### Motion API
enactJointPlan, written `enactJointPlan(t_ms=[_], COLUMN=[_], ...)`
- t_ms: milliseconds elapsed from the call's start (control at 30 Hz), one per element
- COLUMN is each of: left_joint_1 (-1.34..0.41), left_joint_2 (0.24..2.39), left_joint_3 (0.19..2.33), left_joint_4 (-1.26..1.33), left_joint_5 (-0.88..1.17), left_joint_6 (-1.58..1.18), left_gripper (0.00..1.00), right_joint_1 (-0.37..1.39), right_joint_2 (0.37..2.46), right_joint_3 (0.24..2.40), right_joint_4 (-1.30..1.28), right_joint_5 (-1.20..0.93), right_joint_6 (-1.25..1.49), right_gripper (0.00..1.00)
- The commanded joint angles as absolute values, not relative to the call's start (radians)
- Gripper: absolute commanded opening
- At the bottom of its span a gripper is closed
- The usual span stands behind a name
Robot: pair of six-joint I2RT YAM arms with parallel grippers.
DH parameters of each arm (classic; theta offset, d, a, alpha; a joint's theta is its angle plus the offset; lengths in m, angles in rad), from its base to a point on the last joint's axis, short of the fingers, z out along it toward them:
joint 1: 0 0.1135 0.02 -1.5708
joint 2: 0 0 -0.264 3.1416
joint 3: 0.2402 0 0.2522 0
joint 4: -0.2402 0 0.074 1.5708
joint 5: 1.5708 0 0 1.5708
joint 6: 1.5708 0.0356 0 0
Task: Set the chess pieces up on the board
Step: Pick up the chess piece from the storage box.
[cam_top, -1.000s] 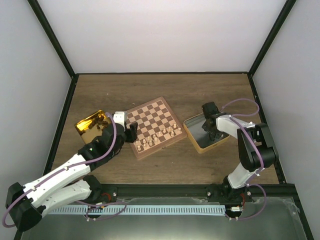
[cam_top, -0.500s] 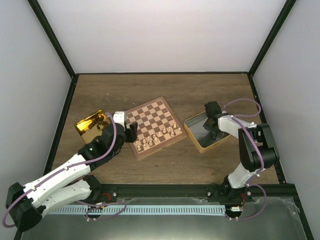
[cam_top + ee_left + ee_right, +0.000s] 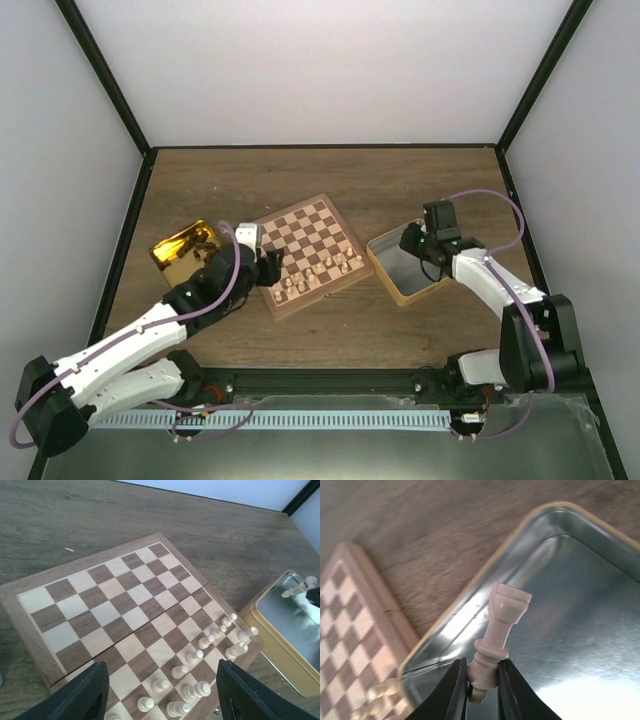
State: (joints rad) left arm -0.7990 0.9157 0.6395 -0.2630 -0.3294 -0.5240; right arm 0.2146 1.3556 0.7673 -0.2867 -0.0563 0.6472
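Note:
The board point(image 3: 300, 225) lies at the table's middle, with cream chess pieces point(image 3: 320, 272) in two rows along its near edge. The left wrist view shows these pieces point(image 3: 200, 655) upright on the board point(image 3: 115, 595). My left gripper point(image 3: 262, 262) hovers open over the board's left edge, its jaws point(image 3: 165, 695) empty. My right gripper point(image 3: 418, 243) hangs over the silver tin point(image 3: 385, 270), shut on a cream rook-like piece point(image 3: 502, 620). Its fingers point(image 3: 481, 672) pinch the piece near its head, lifted off the tin floor point(image 3: 580, 595). The held piece point(image 3: 297, 587) also shows in the left wrist view.
A shiny gold tin point(image 3: 180, 248) sits left of the board, close behind my left arm. The silver tin has a tan rim point(image 3: 270, 645) right of the board. Black frame posts and grey walls enclose the table.
My right gripper has shut on the cream piece and lifted it off the tin floor while the arm swung outward. My left gripper has shifted slightly right towards the board.

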Motion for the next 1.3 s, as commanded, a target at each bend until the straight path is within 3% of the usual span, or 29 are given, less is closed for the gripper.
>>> enactJointPlan(t_ms=[0,333,667,933,1267], left_joint_1=[-0.796,-0.794,-0.793,-0.744,-0.703], left_joint_2=[0.933,0.983,1.113,1.257,1.469], left_joint_3=[0.688,0.706,0.779,0.863,0.963], left_joint_4=[-0.227,-0.168,-0.129,0.074,0.311], left_joint_5=[-0.245,-0.127,0.013,0.26,0.511], left_joint_6=[-0.558,-0.626,-0.654,-0.897,-1.137], left_gripper=[0.62,0.64,0.67,0.89,0.93], right_joint_1=[0.206,0.206,0.205,0.206,0.205], right_joint_2=[1.281,1.213,1.229,1.103,0.997], right_joint_3=[0.74,0.697,0.65,0.641,0.685], right_joint_4=[-0.198,-0.23,-0.221,-0.211,-0.15], right_joint_5=[-0.225,-0.258,-0.442,-0.548,-0.784], right_joint_6=[0.595,0.557,0.516,0.508,0.509], right_gripper=[0.03,0.02,0.01,0.01,0.02])
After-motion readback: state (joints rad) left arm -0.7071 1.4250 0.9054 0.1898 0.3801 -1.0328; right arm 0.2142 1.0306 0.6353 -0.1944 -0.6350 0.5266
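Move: About 30 cm to the left hand's right, some 9 cm farther out and 9 cm lower, is the chess piece that the right fingers already hold. From the left hand the board's middle lies about 7 cm ahead, 5 cm to the right and 18 cm below. For the right hand, the left gripper it heads for is roughly 30 cm left, 9 cm back and 9 cm higher; the storage box's middle is some 8 cm below, 3 cm back and 1 cm left. Bringing the two hands together for what looks like a handover, the left arm sweeps about 15 cm right over the board, slightly forward and up, its left side rolling down, fingers tipping lower and jaws opening wide. Still pinching its piece, the right hand climbs, dips slightly, then climbs again, some 8 cm up in all, while drifting as far left and 7 cm back, turning about 30 degrees counter-clockwise and lifting its fingertips. ##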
